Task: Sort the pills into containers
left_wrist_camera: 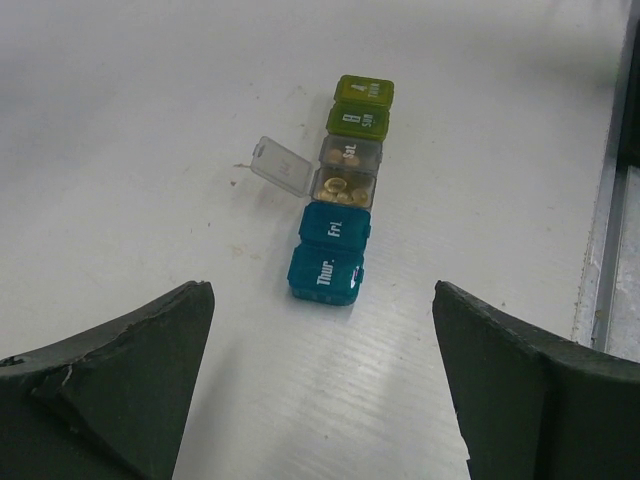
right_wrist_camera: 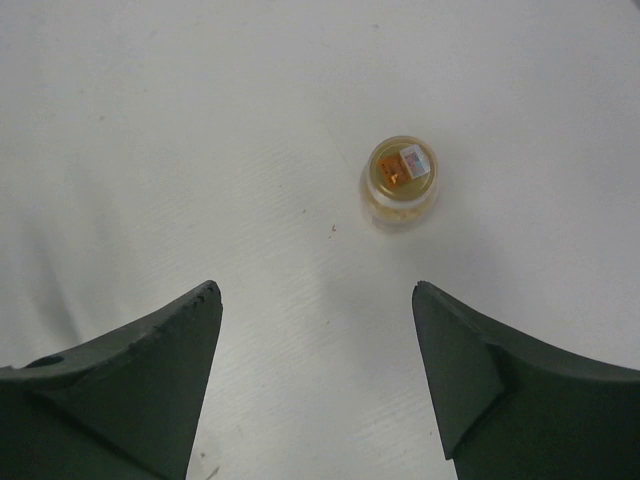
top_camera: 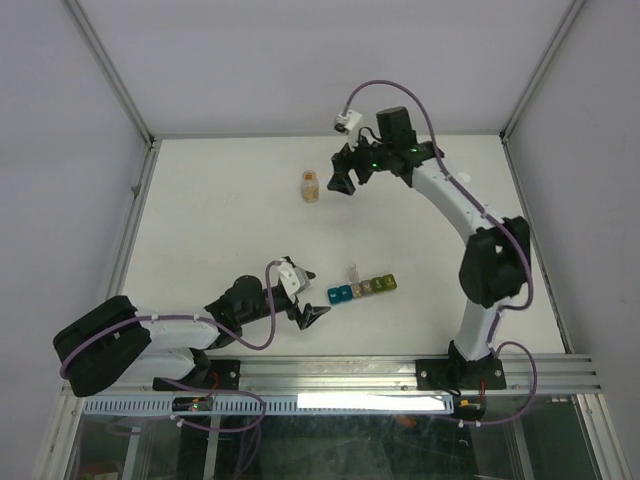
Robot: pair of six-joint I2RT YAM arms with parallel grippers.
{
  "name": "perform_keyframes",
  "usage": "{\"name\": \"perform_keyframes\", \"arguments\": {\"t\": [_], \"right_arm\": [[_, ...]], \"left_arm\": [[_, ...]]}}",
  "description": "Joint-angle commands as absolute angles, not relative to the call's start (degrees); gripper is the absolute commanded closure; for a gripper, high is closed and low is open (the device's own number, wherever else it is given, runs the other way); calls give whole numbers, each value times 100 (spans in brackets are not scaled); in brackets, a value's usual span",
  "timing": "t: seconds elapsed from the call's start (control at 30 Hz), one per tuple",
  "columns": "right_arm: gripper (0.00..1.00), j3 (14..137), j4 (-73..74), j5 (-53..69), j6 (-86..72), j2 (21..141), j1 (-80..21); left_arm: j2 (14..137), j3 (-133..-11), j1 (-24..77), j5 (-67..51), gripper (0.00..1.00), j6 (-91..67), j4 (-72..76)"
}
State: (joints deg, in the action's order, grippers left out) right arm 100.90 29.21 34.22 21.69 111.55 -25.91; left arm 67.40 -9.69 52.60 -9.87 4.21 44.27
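Note:
The containers (top_camera: 362, 288) (left_wrist_camera: 340, 200) are a strip of six small cells lying near the table's front. The blue, teal, olive and yellow-green cells have their lids down. One grey middle cell has its clear lid (left_wrist_camera: 281, 165) flipped open, and orange-tan pills (left_wrist_camera: 340, 188) lie inside it. My left gripper (top_camera: 314, 294) (left_wrist_camera: 322, 300) is open and empty, just short of the strip's blue end. My right gripper (top_camera: 345, 170) (right_wrist_camera: 315, 287) is open and empty at the far side of the table, a little short of a small round orange-tinted bottle (top_camera: 311, 187) (right_wrist_camera: 399, 180) that stands upright.
A metal rail (left_wrist_camera: 605, 250) runs along the table edge in front of the strip. White walls with metal frame posts (top_camera: 135, 190) enclose the table on the left, back and right.

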Motion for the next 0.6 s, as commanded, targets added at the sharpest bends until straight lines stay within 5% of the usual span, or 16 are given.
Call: {"name": "perform_keyframes", "arguments": {"t": [0.0, 0.3, 0.57], "right_arm": [[20, 8818, 2541, 4224, 2457, 9632, -2333], [21, 6601, 2437, 4543, 2309, 7971, -1980], [27, 6146, 2365, 5320, 2341, 8069, -1245]], "left_arm": [[7279, -993, 5359, -1500, 7, 1188, 5724], [8618, -1392, 5405, -1605, 7, 1515, 6484], [9422, -1822, 5464, -1739, 9, 1500, 6737]]}}
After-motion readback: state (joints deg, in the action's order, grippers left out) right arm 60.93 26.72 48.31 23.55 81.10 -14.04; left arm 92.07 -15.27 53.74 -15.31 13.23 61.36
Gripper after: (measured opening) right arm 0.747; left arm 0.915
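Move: The pill organizer's blue end lies about 6 cm to the left hand's right, 3 cm ahead and 5 cm below; the open clear lid is 3 cm farther right than that and 4 cm farther out. From the right hand the organizer's middle is some 17 cm back, 6 cm right and 16 cm below, the open lid 13 cm back and 4 cm right. The pill bottle stands 9 cm ahead of the right hand and 7 cm left. Both open hands close in on the pill organizer without visible contact. The left slides about 4 cm right and sinks nearly as far towards its blue end, turning slightly clockwise, fingers wide. The right swings back and right some 16 cm away from the bottle, rising first over about 4 cm, then dipping to just below its starting height. ##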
